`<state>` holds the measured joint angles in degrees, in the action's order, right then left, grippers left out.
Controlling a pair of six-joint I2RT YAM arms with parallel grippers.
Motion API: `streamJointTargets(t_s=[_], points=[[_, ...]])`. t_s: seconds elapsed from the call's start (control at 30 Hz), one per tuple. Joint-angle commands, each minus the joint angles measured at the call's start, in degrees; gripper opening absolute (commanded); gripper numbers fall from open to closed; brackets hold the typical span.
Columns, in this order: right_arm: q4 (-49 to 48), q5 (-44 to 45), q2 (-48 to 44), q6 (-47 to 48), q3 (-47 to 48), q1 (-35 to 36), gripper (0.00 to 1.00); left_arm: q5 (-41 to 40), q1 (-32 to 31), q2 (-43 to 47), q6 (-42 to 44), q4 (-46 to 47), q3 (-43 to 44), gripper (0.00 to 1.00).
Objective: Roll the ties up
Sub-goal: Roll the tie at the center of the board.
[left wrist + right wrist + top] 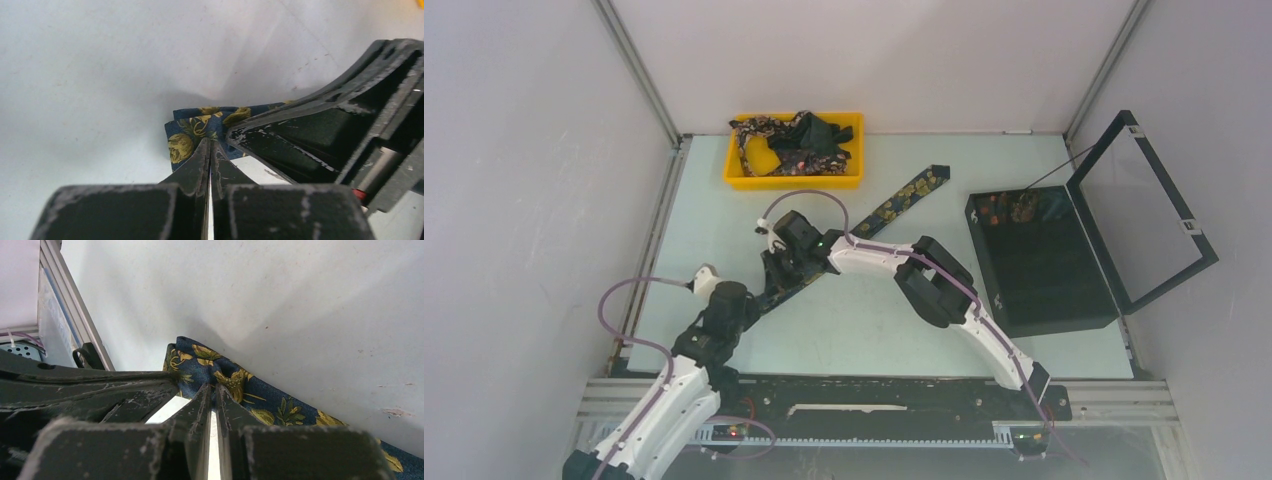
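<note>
A dark navy tie (911,193) with gold flowers lies slantwise on the pale table, its far pointed end near the yellow tray. The near end is folded over on itself (192,131). My left gripper (757,299) is shut, its tips (210,145) close to that folded end. My right gripper (776,278) is down beside it, shut on the same fold (212,388), with blue cloth (270,401) caught between its tips. The two grippers almost touch. More ties (802,138) lie heaped in the tray.
The yellow tray (794,181) stands at the back, left of centre. A black hinged box (1044,270) sits at the right with its lid (1146,205) raised. An aluminium frame rail (656,235) runs along the table's left edge, close to my left arm.
</note>
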<state>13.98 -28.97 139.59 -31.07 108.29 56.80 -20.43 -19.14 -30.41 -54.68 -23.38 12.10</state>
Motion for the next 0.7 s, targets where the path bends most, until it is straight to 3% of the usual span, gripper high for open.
streamJointTargets(t_s=[0.0,0.3,0.5,0.67], points=[[-1.25,0.85,-0.6,0.31,-1.78,-0.7,0.11,-0.96,0.26,-3.09,-2.75,-1.34,0.28,0.03],[-1.97,0.77,-1.45,0.37,-3.66,-0.75,0.1,-1.33,0.33,-6.59,-3.75,-4.44,2.02,0.05],[-2.96,0.94,-2.42,0.57,-5.56,-0.8,0.1,-4.0,0.32,-0.14,-3.93,-10.67,5.78,0.6],[-3.51,0.76,-2.7,0.46,-6.19,-0.8,0.1,-4.51,2.04,0.74,-4.64,-15.76,8.67,0.66]])
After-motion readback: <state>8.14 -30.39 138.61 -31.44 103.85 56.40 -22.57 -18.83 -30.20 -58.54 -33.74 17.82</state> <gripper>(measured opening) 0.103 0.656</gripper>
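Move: The tie's folded end lies close in front of the left fingertips, about 2 cm ahead, straight on and some 2 cm below; from the right hand it lies roughly 2 cm back and 1 cm left, right under the tips. From the left hand, the right fingertips are about 3 cm ahead and 3 cm to the right, the tie's far pointed end about 28 cm ahead and 38 cm right, and the yellow box some 31 cm ahead and 8 cm right. The tie's folded end stays under the right fingertips, which keep pressing it down, almost still and nearly shut, with only a slight tilt. Beside it the left hand, fingers closed, first sinks about 2 cm while easing back 1 cm and tipping down a little, then turns upward and climbs roughly 3.5 cm, drifting slightly left as its fingers spread about two-thirds open. ##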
